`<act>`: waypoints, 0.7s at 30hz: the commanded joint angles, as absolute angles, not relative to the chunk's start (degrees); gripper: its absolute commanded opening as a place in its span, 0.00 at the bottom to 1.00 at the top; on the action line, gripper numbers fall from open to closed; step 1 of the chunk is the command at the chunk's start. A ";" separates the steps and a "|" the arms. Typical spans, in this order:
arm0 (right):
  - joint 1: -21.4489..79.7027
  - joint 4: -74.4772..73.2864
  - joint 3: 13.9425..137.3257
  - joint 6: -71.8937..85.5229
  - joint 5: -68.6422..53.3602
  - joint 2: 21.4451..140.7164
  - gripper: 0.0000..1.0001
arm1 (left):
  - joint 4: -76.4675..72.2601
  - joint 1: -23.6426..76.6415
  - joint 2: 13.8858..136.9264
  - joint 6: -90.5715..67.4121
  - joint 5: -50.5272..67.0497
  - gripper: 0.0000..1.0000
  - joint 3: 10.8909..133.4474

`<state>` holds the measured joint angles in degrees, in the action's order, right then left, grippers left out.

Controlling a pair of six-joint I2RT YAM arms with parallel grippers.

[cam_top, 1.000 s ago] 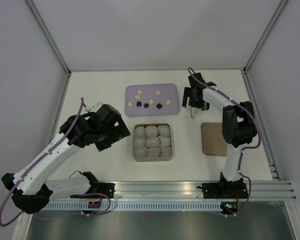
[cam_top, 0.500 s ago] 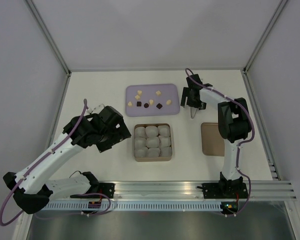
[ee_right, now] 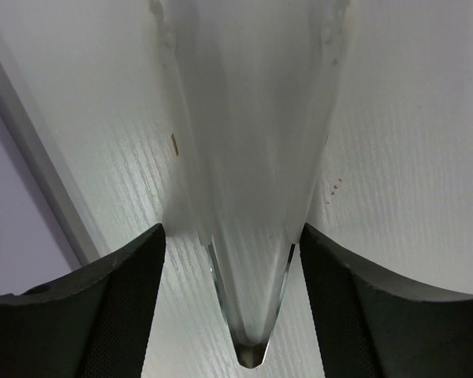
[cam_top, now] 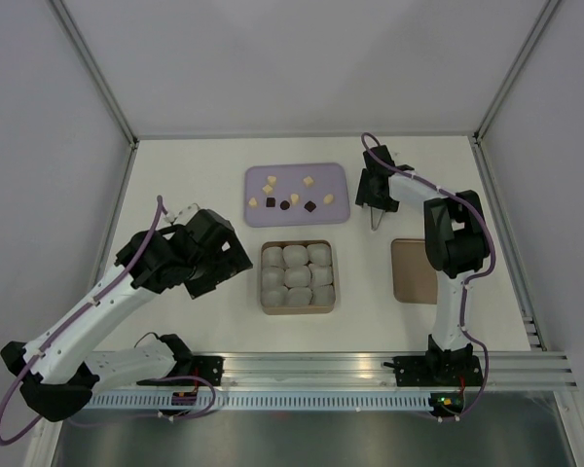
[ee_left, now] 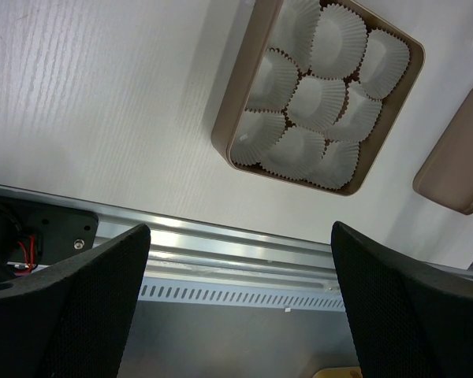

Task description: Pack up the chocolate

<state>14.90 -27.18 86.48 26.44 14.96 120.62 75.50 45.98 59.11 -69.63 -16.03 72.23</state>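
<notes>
The chocolate (cam_top: 284,205) lies as several small cream and dark pieces on a lilac tray (cam_top: 333,175) at the back centre. Silver tongs (cam_top: 374,218) lie on the table right of the tray. My right gripper (cam_top: 374,200) is lowered over them. In the right wrist view the tongs (ee_right: 248,315) run between my right gripper's (ee_right: 231,236) open fingers, whose tips stand close against their sides. My left gripper (cam_top: 226,259) hovers wide open left of the tan box (cam_top: 299,243). Nothing is between its fingers (ee_left: 79,299) in the left wrist view.
The tan box (ee_left: 225,130) holds several white paper cups (ee_left: 315,102), all without candy. Its tan lid (cam_top: 416,270) lies to the right of it, below the tongs. A metal rail (cam_top: 311,368) runs along the near table edge. The lilac tray's edge (ee_right: 8,197) shows left of the tongs.
The right gripper's fingers have narrowed around the tongs and the wrist has shifted slightly back. The left arm has drifted a little to the left.
</notes>
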 commanded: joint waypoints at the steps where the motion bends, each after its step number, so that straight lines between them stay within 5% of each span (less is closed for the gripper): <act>1: 14.68 -26.72 83.76 27.94 16.44 120.41 0.72 | 74.53 45.79 58.18 -68.47 -17.23 1.00 71.81; 21: 14.68 -24.70 79.28 25.76 16.79 117.43 0.42 | 74.71 45.79 57.83 -68.64 -17.67 1.00 71.89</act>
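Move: The tweezers are already between the right hand's fingertips, gripped near their joined end. They lie along the table at fingertip height, and their middle is about 2 cm ahead. The oval chocolate is some 12 cm left and 2 cm ahead, on the purple tray, whose middle is about 20 cm left and 3 cm ahead. The brown lid sits roughly 16 cm back and 11 cm right. From the left hand, the tweezers are about 30 cm ahead, 31 cm right and 21 cm below. The right hand's two fingertips pinch in on the tweezers' sides just ahead of the joined end, closing steadily from about three-quarters open to a bit under half. The hand otherwise stays low at the table, easing only about half a centimetre to the right, its wrist almost still. ##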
